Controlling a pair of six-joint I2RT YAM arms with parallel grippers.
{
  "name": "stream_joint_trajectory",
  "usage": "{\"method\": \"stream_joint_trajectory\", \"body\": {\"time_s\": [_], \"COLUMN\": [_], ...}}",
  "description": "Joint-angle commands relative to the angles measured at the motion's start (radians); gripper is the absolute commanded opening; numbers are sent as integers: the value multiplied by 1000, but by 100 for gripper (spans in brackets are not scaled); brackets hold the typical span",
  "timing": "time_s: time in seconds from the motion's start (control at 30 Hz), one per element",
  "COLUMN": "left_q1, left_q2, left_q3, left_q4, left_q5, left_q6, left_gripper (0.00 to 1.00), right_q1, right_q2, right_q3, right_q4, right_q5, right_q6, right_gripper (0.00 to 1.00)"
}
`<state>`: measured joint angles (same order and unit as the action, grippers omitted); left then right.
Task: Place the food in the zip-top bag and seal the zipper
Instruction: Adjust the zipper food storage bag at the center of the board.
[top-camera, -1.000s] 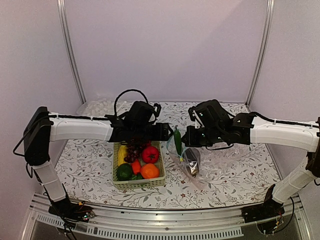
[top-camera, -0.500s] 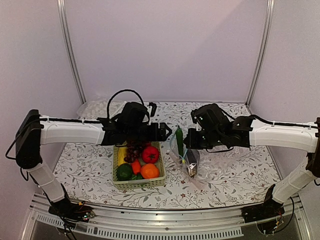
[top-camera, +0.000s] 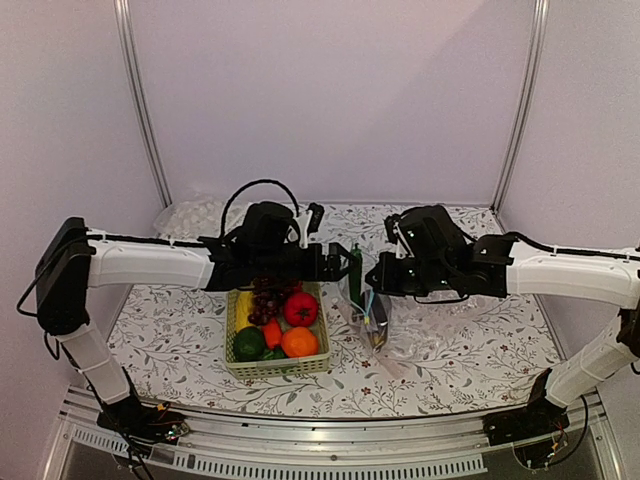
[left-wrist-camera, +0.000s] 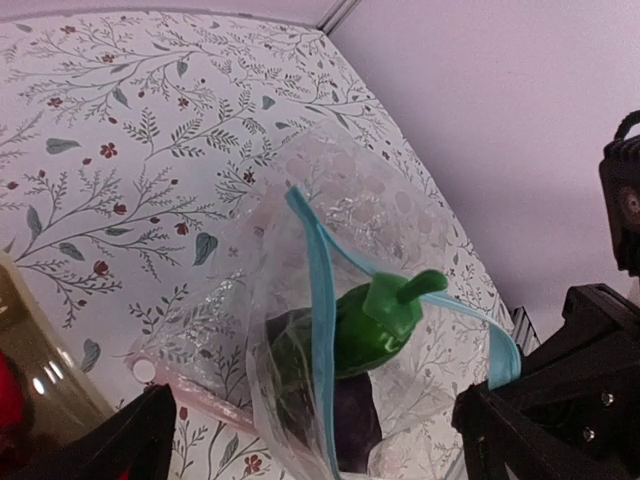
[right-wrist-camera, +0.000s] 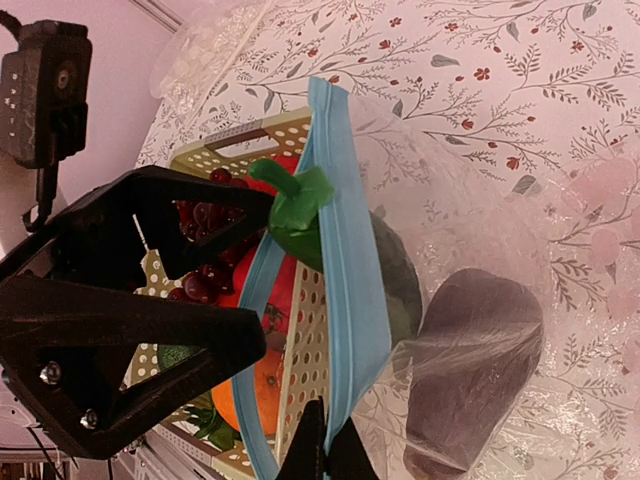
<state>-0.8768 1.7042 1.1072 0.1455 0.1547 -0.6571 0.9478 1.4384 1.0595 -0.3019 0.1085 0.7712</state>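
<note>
The clear zip-top bag (top-camera: 378, 328) hangs upright just right of the basket. My right gripper (right-wrist-camera: 328, 452) is shut on its light-blue zipper (right-wrist-camera: 345, 250), holding the mouth up. A dark green vegetable (left-wrist-camera: 385, 320) stands in the open mouth with its stem poking out. Below it in the bag lies the purple eggplant (right-wrist-camera: 475, 370). My left gripper (left-wrist-camera: 320, 438) hovers over the mouth, open, its fingers wide on either side and touching nothing. The rest of the food, a red fruit (top-camera: 300, 309), an orange (top-camera: 299, 342) and grapes (top-camera: 265, 298), lies in the basket.
The cream mesh basket (top-camera: 278, 366) stands at centre left on the floral tablecloth, right against the bag. Bubbly clear plastic sheets lie at the back left (top-camera: 195, 215) and under the bag to the right (top-camera: 455, 340). Metal frame posts rise at both back corners.
My left gripper's jaws have spread wider and let go of the green vegetable, which now stands in the bag's mouth. The right gripper has kept its hold on the zipper.
</note>
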Motion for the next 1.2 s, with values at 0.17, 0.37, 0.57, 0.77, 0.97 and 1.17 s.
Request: {"method": "stream_joint_trajectory", "body": {"time_s": [0.17,0.37,0.57,0.77,0.97,1.17], "left_q1": [29,32,44,45,45,35], "left_q2": [75,110,147,167,155,116], "left_q3": [27,43,55,60,49,4], "left_q4": [64,89,94,92,89,115], "left_q5": [55,57,39,19,18,34], "left_q6": [-23,-22,-29,-26,16,85], "left_gripper": [100,99,61,42,26,14], "right_q1": [-6,-6,-6,-7,-27,-75], "right_q2": [-30,-24,-25,-24,-14,16], "right_q3": [-22,-16,-18,-18,-33,-36], "right_q4": [48,56,62,61,30,32], "right_q5": [-33,-55,-56,-58,26,95], "right_q6": [14,10,11,9,55,101], "right_gripper": [0,0,0,0,0,0]}}
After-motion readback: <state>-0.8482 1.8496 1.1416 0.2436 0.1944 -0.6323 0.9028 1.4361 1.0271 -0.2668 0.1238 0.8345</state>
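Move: The green pepper sticking out of the bag mouth has its middle some 2 cm ahead of the open left hand, 3 cm right and 4 cm lower. The dark eggplant in the bag sits about 4 cm back, 5 cm right and 10 cm below that hand; the basket's centre is roughly 10 cm back, 13 cm left and 12 cm down. From the right hand, the pepper is about 2 cm ahead, 3 cm left and 3 cm lower. Left sinks about 4 cm, edging forward, and pinches the pepper; right keeps the zipper edge, finally drawing forward-right 2 cm. ##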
